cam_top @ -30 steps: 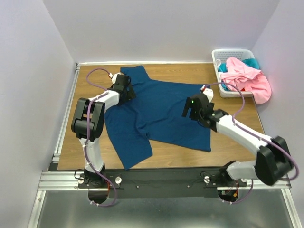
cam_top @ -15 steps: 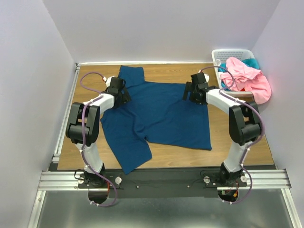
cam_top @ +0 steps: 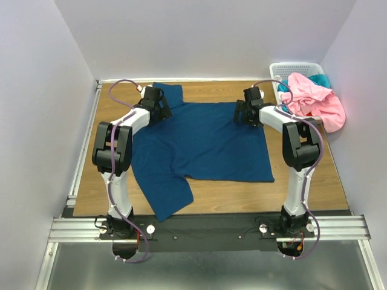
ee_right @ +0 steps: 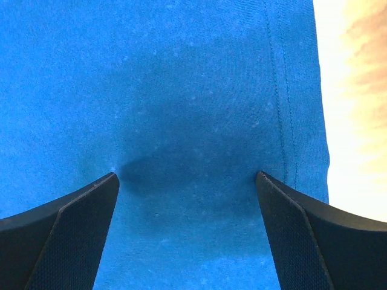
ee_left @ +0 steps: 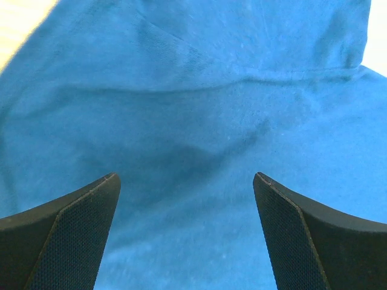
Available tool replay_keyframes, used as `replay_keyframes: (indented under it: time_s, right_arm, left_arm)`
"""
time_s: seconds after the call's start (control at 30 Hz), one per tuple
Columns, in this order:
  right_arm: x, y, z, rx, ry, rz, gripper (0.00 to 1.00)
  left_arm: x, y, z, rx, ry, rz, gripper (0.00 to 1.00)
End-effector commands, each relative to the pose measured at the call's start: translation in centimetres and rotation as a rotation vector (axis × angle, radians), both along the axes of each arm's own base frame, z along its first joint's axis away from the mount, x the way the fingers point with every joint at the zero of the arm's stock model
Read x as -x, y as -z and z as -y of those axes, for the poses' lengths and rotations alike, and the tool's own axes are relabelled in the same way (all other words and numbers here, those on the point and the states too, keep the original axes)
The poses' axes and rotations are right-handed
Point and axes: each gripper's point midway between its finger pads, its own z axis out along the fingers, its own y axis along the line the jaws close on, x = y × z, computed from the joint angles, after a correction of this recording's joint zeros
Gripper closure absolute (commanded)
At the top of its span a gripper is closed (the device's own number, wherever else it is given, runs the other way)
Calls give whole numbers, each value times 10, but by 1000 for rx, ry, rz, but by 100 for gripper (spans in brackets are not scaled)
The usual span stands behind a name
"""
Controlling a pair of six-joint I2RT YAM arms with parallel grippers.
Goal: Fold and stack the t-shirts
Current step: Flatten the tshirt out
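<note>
The large dark navy-teal t-shirt [cam_top: 202, 142] lies spread on the wooden table, with no print showing. My left gripper [cam_top: 158, 110] is open and pressed down on the shirt near its far left sleeve; its wrist view [ee_left: 186, 178] shows only blue cloth [ee_left: 199, 109] between the wide-apart fingers. My right gripper [cam_top: 247, 113] is open on the shirt's far right corner; its wrist view [ee_right: 187, 176] shows flat cloth and the stitched hem [ee_right: 281, 90]. The pink t-shirt [cam_top: 314, 99] and the brighter teal one [cam_top: 321, 79] lie heaped in the basket.
The white slatted basket [cam_top: 289, 67] stands at the far right corner of the table [cam_top: 272, 178], with the pink shirt hanging over its near rim. White walls close in the far, left and right sides. A metal rail [cam_top: 205, 226] runs along the near edge.
My right gripper came down and moved farther, from above the shirt's right part to its far right corner. My left gripper shifted slightly farther. The shirt's right side now lies flatter and wider.
</note>
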Motion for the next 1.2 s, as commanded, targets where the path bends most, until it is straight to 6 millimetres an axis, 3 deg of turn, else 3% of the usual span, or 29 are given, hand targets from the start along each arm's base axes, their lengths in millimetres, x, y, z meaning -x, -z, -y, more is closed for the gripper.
replay_keyframes:
  time_s: [0.0,0.37,0.57,0.77,0.87,1.0,1.07,1.1,1.13,1.17]
  right_arm:
    - [10,33,-1,-33,-23,-93,0]
    - [-6,27,1,-51,-22,-68,0]
    - [-21,35,6,-66,-16,-68,0]
    - [-41,28,11,-57,-30,-31,0]
    - [-49,15,9,-50,-63,1,0]
    - [-50,-37,3,-91,-97,87,0]
    - [-38,-63,1,-112,-93,120,0]
    - [-38,-63,-1,-118,-95,121,0]
    - [-26,-76,0,-126,-94,134,0]
    - [-19,-81,-1,-134,-92,136,0]
  left_arm:
    - [-3,21,11,19,71,-66,2]
    - [-33,44,30,60,127,-117,2]
    - [-50,44,28,48,119,-112,2]
    - [-64,36,32,61,130,-92,2]
    - [-69,20,33,59,139,-66,2]
    - [-68,-33,33,71,133,21,2]
    - [-55,-60,38,67,133,66,2]
    - [-48,-67,39,61,131,77,2]
    - [-37,-91,46,62,126,120,2]
    - [-29,-74,48,50,120,88,2]
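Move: The blue t-shirt's middle lies about 18 cm to the right of my left hand and 14 cm back, with cloth only some 2 cm below the fingers; the upper sleeve is roughly 7 cm ahead and 6 cm right of that hand. From my right hand, already on the cloth, the shirt's middle is about 21 cm left and 13 cm back, while the basket stands some 20 cm right and 8 cm ahead. With both grippers kept wide open, I shove the shirt forward towards the far edge of the table: my left hand first drops about 2 cm onto the cloth, then drags it forward some 7 cm and a little right, while my right hand keeps its fingertips on the cloth and slides about 5 cm forward, slowly at first. Then both hands lift off and draw back a little. ##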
